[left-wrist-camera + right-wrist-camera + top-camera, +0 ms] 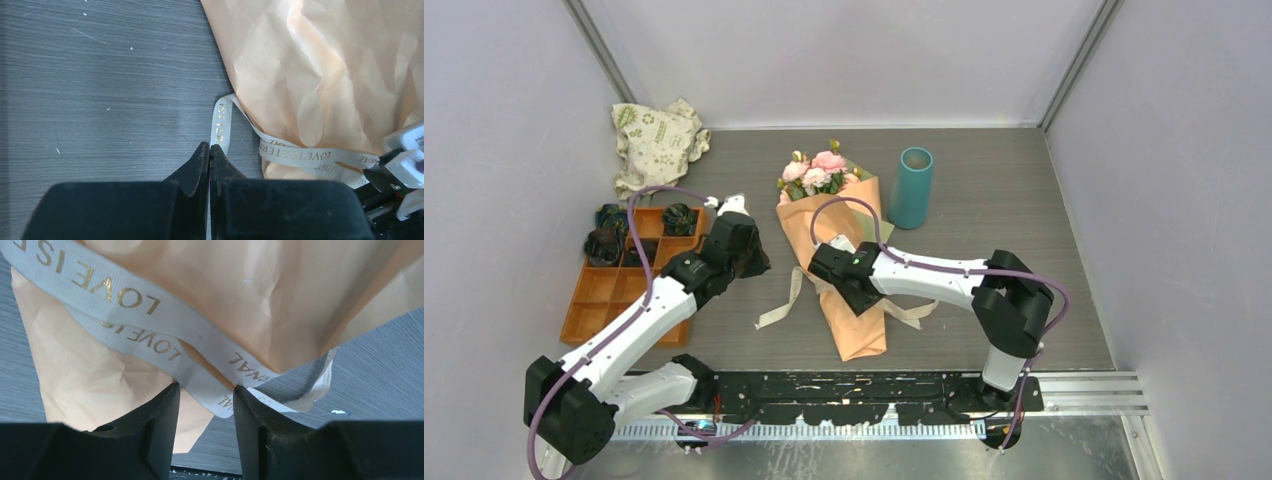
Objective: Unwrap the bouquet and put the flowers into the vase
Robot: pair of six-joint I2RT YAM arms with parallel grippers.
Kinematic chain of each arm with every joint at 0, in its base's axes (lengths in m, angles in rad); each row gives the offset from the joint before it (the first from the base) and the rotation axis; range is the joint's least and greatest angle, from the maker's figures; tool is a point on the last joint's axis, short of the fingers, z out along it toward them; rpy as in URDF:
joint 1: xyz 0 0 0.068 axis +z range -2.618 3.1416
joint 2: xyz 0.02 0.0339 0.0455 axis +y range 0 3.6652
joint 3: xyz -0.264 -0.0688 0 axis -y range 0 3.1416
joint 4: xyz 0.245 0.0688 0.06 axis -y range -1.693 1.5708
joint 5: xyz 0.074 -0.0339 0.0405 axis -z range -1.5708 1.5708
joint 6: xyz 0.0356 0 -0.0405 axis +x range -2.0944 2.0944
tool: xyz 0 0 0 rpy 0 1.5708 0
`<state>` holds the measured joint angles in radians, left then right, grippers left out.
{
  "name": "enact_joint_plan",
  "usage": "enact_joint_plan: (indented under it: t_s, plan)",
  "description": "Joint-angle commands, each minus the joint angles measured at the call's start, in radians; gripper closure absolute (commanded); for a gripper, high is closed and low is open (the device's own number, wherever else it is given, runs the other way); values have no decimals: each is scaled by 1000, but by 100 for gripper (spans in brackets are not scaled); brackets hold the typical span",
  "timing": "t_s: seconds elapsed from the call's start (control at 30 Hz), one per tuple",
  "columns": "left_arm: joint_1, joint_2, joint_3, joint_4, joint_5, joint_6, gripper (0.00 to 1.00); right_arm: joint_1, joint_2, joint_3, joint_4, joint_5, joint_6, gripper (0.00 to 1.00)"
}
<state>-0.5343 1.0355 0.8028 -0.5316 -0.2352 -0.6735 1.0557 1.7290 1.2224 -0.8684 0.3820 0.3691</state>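
The bouquet point(844, 250) lies on the table, its orange paper cone point(320, 65) narrowing toward me. Its pink and peach flowers point(816, 172) stick out at the far end. The teal vase point(911, 187) stands upright just right of the blooms. A beige ribbon point(300, 156) printed in gold runs around the cone, with a tail point(779, 305) trailing to the left. My left gripper point(209, 146) is shut and empty above the table beside the cone's left edge point(752, 262). My right gripper point(205, 386) hovers over the cone's narrow part point(856, 292), jaws apart, with the ribbon point(125, 295) crossing between its fingertips.
An orange compartmented tray point(624, 285) holding dark green rosettes point(606, 240) sits at the left, under my left arm. A white leaf-printed cloth bag point(656, 140) lies at the back left. Grey walls close in three sides.
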Motion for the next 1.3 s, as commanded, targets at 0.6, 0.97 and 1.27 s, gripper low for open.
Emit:
enact_joint_plan:
  t_s: [0.6, 0.97, 1.27]
  plan:
    - [3, -33, -2, 9, -10, -9, 100, -143, 19, -79, 193, -227, 7, 79]
    - [4, -31, 4, 10, 1, -12, 100, -147, -234, -2, 53, 3, 122, 99]
    - [2, -17, 22, 49, 90, 18, 99, -245, -469, 39, -19, 234, 233, 99]
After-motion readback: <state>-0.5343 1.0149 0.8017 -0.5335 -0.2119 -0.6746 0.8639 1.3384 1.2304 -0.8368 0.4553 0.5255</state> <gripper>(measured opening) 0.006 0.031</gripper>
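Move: Just beneath the right hand, some 4 cm down and 2 cm ahead, the ribbon crosses near the right edge of the paper wrap. The wrap's middle lies about 6 cm ahead and 4 cm to the hand's left; the vase stands roughly 16 cm ahead and 9 cm to its right. From the left hand, that same piece of ribbon is about 14 cm to the right, 4 cm back and 12 cm below. Sinking some 4 cm and easing slightly forward, the right hand brings its half-open fingers down onto the ribbon at the wrap's right edge and shuts them on it. With the ribbon pinched in its fingertips, it then rises about 16 cm, going forward and a little right towards the vase, while the wrist turns clockwise and tips the fingers farther forward. ##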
